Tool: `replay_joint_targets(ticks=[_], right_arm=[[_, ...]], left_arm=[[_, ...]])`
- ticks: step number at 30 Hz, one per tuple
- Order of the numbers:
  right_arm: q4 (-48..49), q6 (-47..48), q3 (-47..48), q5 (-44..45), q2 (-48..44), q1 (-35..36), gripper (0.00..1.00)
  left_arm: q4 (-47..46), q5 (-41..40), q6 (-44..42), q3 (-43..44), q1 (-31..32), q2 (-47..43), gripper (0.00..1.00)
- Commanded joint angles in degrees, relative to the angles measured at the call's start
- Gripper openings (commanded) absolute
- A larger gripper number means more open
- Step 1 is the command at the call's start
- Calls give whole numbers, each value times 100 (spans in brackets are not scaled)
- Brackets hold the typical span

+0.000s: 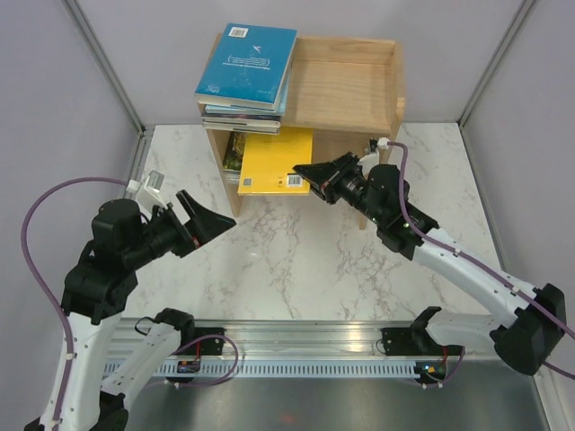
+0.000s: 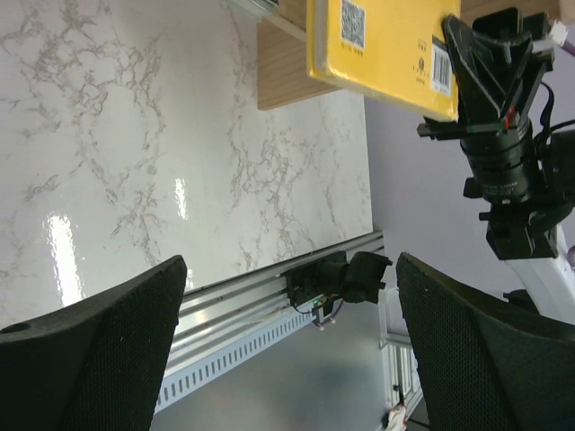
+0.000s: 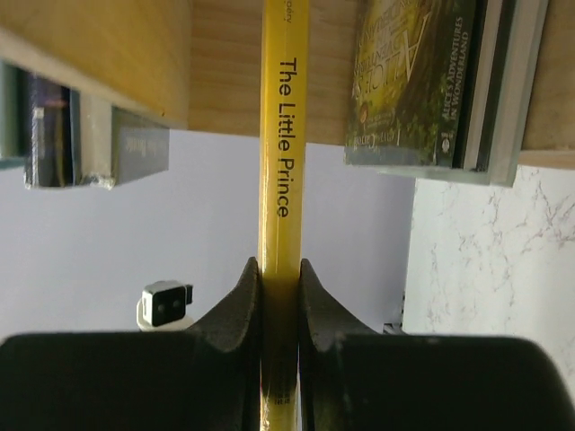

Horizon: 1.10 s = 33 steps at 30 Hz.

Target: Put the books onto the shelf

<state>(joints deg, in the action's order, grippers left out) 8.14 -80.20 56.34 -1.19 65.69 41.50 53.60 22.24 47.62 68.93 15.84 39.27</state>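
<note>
The wooden shelf stands at the back of the marble table. A stack of books with a teal cover on top lies on the left of its upper tier. A green illustrated book lies in the lower tier. My right gripper is shut on the edge of the yellow book, held level with its far end inside the lower tier; its spine runs between the fingers. My left gripper hangs open and empty to the left, in front of the shelf, its fingers wide apart.
White marble tabletop spreads in front of the shelf. An aluminium rail with both arm bases runs along the near edge. Grey walls close in left, right and behind. The right half of the upper tier is bare wood.
</note>
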Motion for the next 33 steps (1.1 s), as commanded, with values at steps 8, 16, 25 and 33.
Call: replay_joint_targets(ticks=[8,16,25,33], right_arm=[[1383,-144,1212,-593,1208,-317,0],[1796,-285,1424,-584,2061,-423,0],[1805,-285,1855,-575,2686,-467,0],[1525,-66,1925,-725,2739,-476,55]], left_arm=[[704,-387,-516,552,-2,-42,100],[1002,-448,-551,648,7,-174,100],[1345,-738,-727,947,7,-139,100],[1372,-809,-771,965,-1,-60,100]])
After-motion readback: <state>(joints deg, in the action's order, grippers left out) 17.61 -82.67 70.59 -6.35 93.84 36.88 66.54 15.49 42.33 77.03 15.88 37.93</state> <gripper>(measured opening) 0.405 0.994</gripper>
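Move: On the lower shelf, the stack of books with Alice's Adventures on top lies about 16 cm ahead, 14 cm left and 9 cm below the right hand, which already holds The Little Prince by its spine edge. The upper book stack is some 16 cm ahead, 15 cm left and 18 cm above this hand; the shelf's right side panel is roughly 15 cm ahead and 20 cm right. From the open left hand, the lower stack lies about 28 cm ahead, 11 cm right and 7 cm below. Sliding The Little Prince deeper under the upper board, the right hand goes forward about 11 cm and left about 6 cm, sinking some 5 cm mostly midway to lower the book onto the Alice stack. There it stops and its fingers start to open, releasing their pinch on the spine edge. The empty left hand, still wide open, draws back and left about 4 cm, away from the shelf. ##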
